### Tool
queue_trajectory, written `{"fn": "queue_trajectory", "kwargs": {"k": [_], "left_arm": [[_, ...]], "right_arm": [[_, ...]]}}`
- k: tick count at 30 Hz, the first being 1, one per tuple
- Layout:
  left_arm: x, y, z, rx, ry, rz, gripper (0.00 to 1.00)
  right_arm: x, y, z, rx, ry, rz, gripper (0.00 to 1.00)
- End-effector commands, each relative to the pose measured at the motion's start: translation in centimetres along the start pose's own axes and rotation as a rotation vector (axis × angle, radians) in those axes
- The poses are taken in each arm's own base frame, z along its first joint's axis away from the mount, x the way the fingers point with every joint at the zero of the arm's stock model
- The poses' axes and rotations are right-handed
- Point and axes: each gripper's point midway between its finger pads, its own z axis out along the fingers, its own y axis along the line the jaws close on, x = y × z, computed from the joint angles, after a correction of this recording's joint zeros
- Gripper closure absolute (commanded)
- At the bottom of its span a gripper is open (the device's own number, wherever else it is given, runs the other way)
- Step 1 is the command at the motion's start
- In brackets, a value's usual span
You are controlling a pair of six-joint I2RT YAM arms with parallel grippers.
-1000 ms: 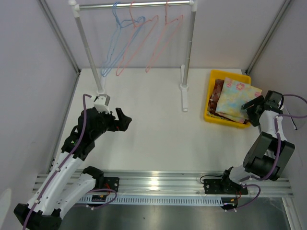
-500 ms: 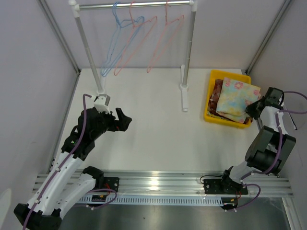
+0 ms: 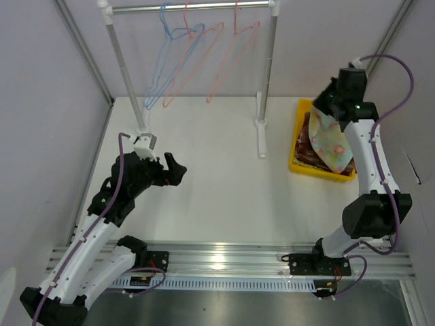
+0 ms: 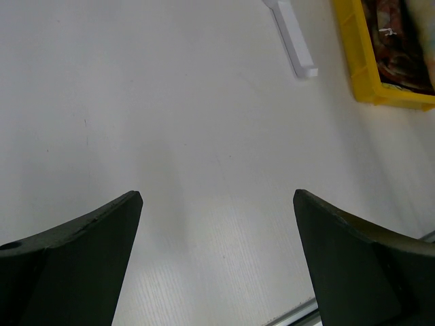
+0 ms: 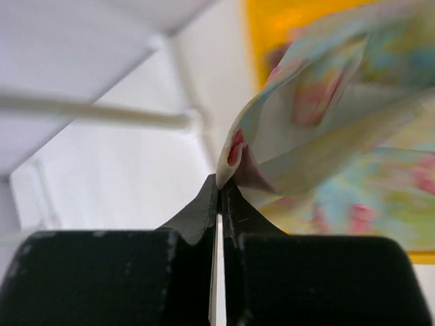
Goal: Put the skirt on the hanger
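The skirt (image 3: 331, 141), pale with pink, blue and yellow flowers, hangs from my right gripper (image 3: 325, 109) above the yellow bin (image 3: 296, 146). In the right wrist view the gripper (image 5: 219, 180) is shut on a pinched edge of the skirt (image 5: 326, 122), whose folds fall away to the right. Four wire hangers hang on the rack rod (image 3: 190, 7) at the back: two blue hangers (image 3: 163, 61) and two pink hangers (image 3: 197, 58). My left gripper (image 3: 175, 170) stands open over bare table at the left, nothing between its fingers (image 4: 81, 258).
The rack's right post (image 3: 266, 68) and its white foot (image 4: 292, 37) stand between the hangers and the bin. A dark reddish garment (image 3: 309, 132) lies in the bin (image 4: 353, 68). Grey walls close in both sides.
My right gripper closed on the skirt in the bin, then rose and swung back and leftward, lifting it. The left arm has not moved.
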Motion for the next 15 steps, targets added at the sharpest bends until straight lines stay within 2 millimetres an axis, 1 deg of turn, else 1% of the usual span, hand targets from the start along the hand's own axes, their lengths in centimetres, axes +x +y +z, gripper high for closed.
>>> {"fn": "queue_trajectory", "kwargs": {"k": [1,2,3,4,5,6,7,8,9,10,11,12,13,14,15], "left_arm": [[-0.7,0.0,0.1,-0.006,-0.025,0.004,0.01],[-0.6,0.1,0.1,-0.011,-0.022,0.005,0.01],[-0.6,0.2,0.1,-0.017,-0.019,0.005,0.0],[-0.6,0.3,0.2,-0.025,-0.017,0.004,0.01],[-0.7,0.3,0.1,-0.027,-0.017,0.004,0.01],[-0.6,0.3,0.1,-0.031,-0.011,0.001,0.01],[-0.8,0.2,0.1,-0.028,-0.01,-0.004,0.01],[-0.8,0.1,0.1,-0.024,-0.002,-0.009,0.01],[-0.8,-0.1,0.1,-0.02,0.003,-0.029,0.01],[-0.8,-0.3,0.0,-0.015,0.009,-0.04,0.01],[-0.5,-0.5,0.2,-0.004,0.021,-0.052,0.01],[-0.5,-0.7,0.2,0.001,0.022,-0.071,0.01],[0.1,-0.4,0.5,-0.009,0.042,-0.084,0.01],[0.3,-0.4,0.6,-0.015,0.047,-0.103,0.01],[0.9,-0.2,0.9,-0.022,0.064,-0.115,0.01]], "right_arm": [[0.9,7.5,-5.6,-0.116,-0.036,-0.148,1.0],[2.9,10.1,-6.8,-0.173,-0.011,-0.192,1.0],[3.8,11.1,-7.8,-0.193,-0.007,-0.211,1.0],[4.9,11.3,-8.1,-0.178,-0.005,-0.232,1.0],[6.1,11.9,-8.5,-0.193,0.008,-0.249,1.0],[7.9,13.5,-9.9,-0.245,0.023,-0.274,1.0],[10.5,13.0,-9.5,-0.237,0.067,-0.297,1.0],[12.0,13.2,-9.7,-0.245,0.086,-0.302,1.0],[14.3,14.1,-10.4,-0.28,0.114,-0.325,1.0],[15.5,13.9,-10.8,-0.29,0.125,-0.332,1.0],[18.3,12.2,-9.9,-0.251,0.171,-0.361,1.0],[19.8,12.0,-9.9,-0.257,0.188,-0.35,1.0],[22.0,12.2,-10.7,-0.289,0.219,-0.365,1.0],[25.6,10.1,-10.1,-0.263,0.292,-0.397,1.0],[27.4,10.0,-10.2,-0.28,0.32,-0.379,1.0]]}}
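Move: Over the far part of the yellow bin, the right hand holds a corner of the flowered skirt; the bin's middle is about 5 cm ahead, 7 cm right and 25 cm below. The open table it heads for lies some 12 cm back, 32 cm left and 28 cm down. The rack's right foot stands 10 cm ahead, 18 cm left and 29 cm below. From the left hand, that open table is roughly 9 cm ahead, 18 cm right and 22 cm down. Sweeping the skirt away from the bin, the right hand swings fast to the left by about 23 cm and draws back some 14 cm, rising at first and then sinking towards the open table in the middle. The hand turns about 30 degrees counter-clockwise on the way, and its shut fingers keep their pinch on the corner. ##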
